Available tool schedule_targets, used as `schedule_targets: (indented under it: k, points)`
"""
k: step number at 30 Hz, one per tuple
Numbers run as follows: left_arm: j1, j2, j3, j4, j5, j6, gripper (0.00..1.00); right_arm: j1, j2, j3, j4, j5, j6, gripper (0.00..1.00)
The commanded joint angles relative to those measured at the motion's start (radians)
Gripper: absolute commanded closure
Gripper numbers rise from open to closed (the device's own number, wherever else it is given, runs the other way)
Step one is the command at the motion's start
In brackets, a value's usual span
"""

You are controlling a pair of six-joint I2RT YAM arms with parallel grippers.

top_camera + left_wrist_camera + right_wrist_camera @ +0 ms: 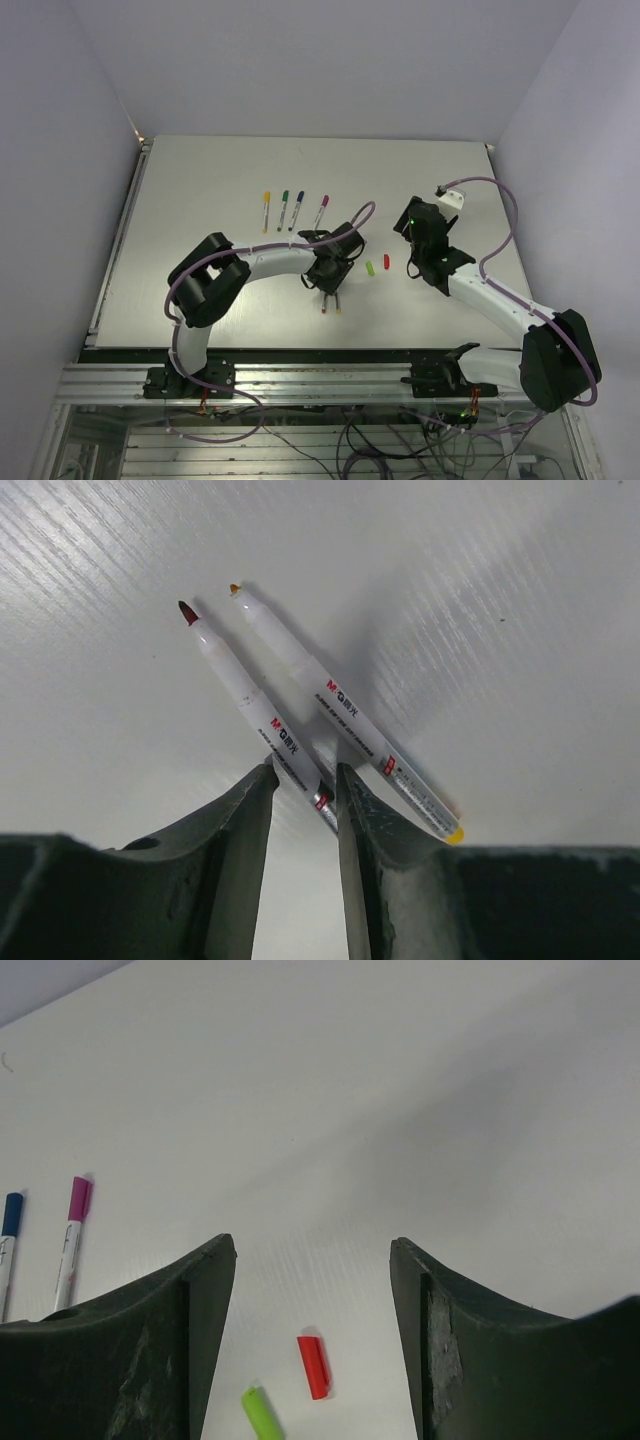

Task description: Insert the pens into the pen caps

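Note:
Two uncapped pens lie side by side on the table, one red-tipped (245,702) (325,304) and one orange-tipped (335,708) (338,302). My left gripper (303,770) (328,283) is open, its jaws straddling the rear end of the red-tipped pen, which runs slantwise across the gap. A red cap (314,1366) (386,263) and a light green cap (260,1412) (370,268) lie loose to the right. My right gripper (312,1245) (413,266) hangs open over the table just past these caps, holding nothing.
Several capped pens lie in a row farther back: yellow (266,211), green (284,209), blue (297,210) (8,1250) and magenta (321,213) (73,1245). The table's edges (150,150) run along grey walls on three sides.

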Motion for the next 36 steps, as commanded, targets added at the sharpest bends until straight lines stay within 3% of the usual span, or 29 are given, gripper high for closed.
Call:
schedule_targets:
  k: [1,16,18,21,29,36]
  points:
    - [-0.005,0.068,-0.017,-0.104,-0.092,0.001,0.58,-0.011,-0.001,-0.006,0.021,-0.002,0.019,0.37]
    - [-0.005,-0.016,-0.131,-0.175,0.005,-0.03,0.61,-0.027,0.0,-0.007,-0.006,-0.01,0.044,0.38]
    - [-0.004,-0.006,-0.129,-0.163,0.007,-0.027,0.67,-0.028,0.004,-0.007,-0.006,-0.012,0.048,0.38]
    - [-0.003,0.02,-0.117,-0.141,0.012,-0.02,0.9,-0.03,0.011,0.001,-0.011,-0.013,0.041,0.38]
    - [0.035,0.06,-0.078,-0.112,0.019,-0.001,0.93,-0.032,0.035,0.019,-0.064,-0.008,0.017,0.39]
    - [0.13,0.0,-0.023,-0.109,0.035,0.029,0.93,-0.032,0.099,0.04,-0.164,-0.061,0.01,0.42]
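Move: The red pen lies flat right at the left hand's fingertips, its middle about 1 cm ahead and at their height; the orange pen lies beside it, some 1 cm ahead and 2 cm to the right of the hand. On the table, the light green cap is about 6 cm ahead and 10 cm right of this hand, the red cap 7 cm ahead and 14 cm right. From the right hand, the red pen is roughly 18 cm left, 11 cm back and 15 cm below. Staying down at table height, the left hand drags the red pen's rear part about 3 cm to the left and some 2 cm back with half-open fingers, then shuts them and pinches the pen near its red end, easing 1 to 2 cm forward with it and keeping hold. Late on, the right hand, open and empty, sinks about 3 cm towards the red cap, its fingers tipping slightly further down. ##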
